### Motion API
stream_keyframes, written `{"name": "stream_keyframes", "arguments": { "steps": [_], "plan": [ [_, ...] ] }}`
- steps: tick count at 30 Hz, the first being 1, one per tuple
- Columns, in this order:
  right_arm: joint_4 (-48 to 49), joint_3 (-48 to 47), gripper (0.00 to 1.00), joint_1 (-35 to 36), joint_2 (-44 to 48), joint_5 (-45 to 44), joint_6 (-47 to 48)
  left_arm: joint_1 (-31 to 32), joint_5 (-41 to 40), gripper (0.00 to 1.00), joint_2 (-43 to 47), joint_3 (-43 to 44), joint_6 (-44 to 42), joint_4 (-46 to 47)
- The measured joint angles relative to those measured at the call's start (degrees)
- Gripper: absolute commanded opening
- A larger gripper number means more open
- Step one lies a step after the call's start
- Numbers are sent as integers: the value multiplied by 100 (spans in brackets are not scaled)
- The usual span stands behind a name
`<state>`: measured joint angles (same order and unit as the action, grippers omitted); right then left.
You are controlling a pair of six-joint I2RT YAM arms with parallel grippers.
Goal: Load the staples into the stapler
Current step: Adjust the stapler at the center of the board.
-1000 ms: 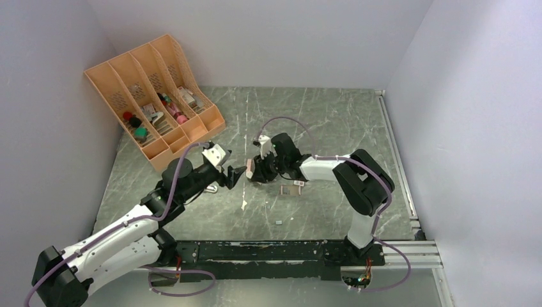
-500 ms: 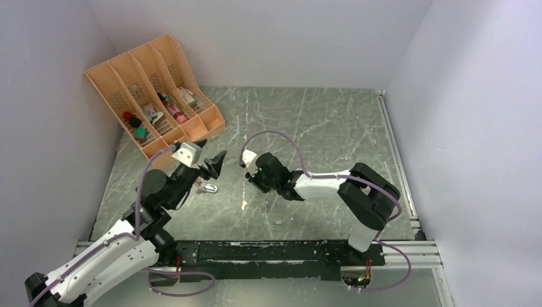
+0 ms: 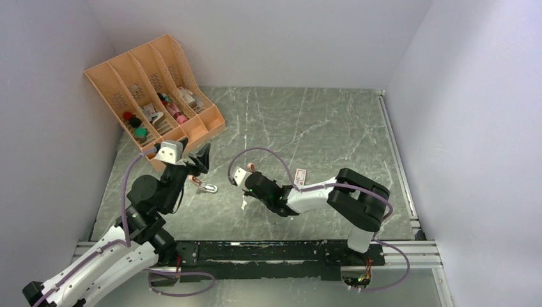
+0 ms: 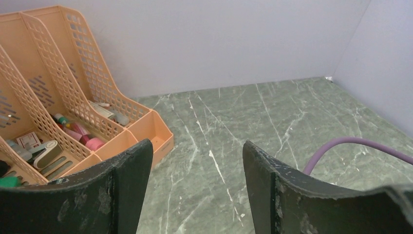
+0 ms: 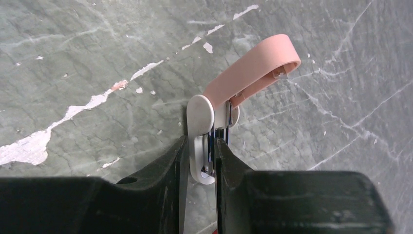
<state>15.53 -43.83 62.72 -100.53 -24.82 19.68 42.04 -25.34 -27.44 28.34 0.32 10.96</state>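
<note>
My right gripper (image 5: 200, 144) is shut on the white base of the stapler (image 5: 201, 121). The stapler's pink lid (image 5: 253, 66) is swung open, up and to the right, just above the marble table. In the top view the right gripper (image 3: 255, 192) sits left of centre, pointing down. The small red-and-white staples box (image 3: 300, 175) lies on the table behind the right forearm. No loose staple strip shows. My left gripper (image 4: 196, 152) is open and empty, raised near the organizer and aimed at the back wall; in the top view the left gripper (image 3: 196, 158) is at the left.
An orange desk organizer (image 3: 153, 96) with several slots of small items stands at the back left, also in the left wrist view as the organizer (image 4: 73, 112). A small white-and-pink object (image 3: 206, 187) lies on the table below the left gripper. Walls close in on three sides.
The left arm has drawn back to the left, away from the stapler, and lifted. The right gripper has turned with the stapler almost in place, and the staples box now shows behind it.
</note>
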Motion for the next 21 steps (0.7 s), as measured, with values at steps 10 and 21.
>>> {"name": "stream_keyframes", "arguments": {
  "steps": [10, 21],
  "plan": [
    [164, -31, 47, 155, -66, -63, 26, 0, -87, 73, -26, 0, 50, -118],
    [254, 195, 48, 157, 400, 413, -313, 0, -243, 73, -142, 2, 127, -267]
  ]
}}
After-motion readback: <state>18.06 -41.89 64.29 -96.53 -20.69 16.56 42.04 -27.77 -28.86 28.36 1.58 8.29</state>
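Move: The stapler, its pink top swung open, has its near end still between the right fingertips; its middle is about 2 cm ahead and 1 cm to the left, at hand height. The staple box lies some 14 cm to the right of that hand and 2 cm ahead, the second stapler about 14 cm to its left, level with it. From the raised left hand, the open stapler is about 13 cm right, 3 cm ahead and 29 cm below. The stapler is let go: the right fingers, still pinching its near end, spread to about half open while the hand slides about 2 cm left. The right hand then backs off and lifts, each by some 2 cm, coming free of the stapler with a slight roll of the wrist. The left hand, fingers open, sinks a little well above the table. ##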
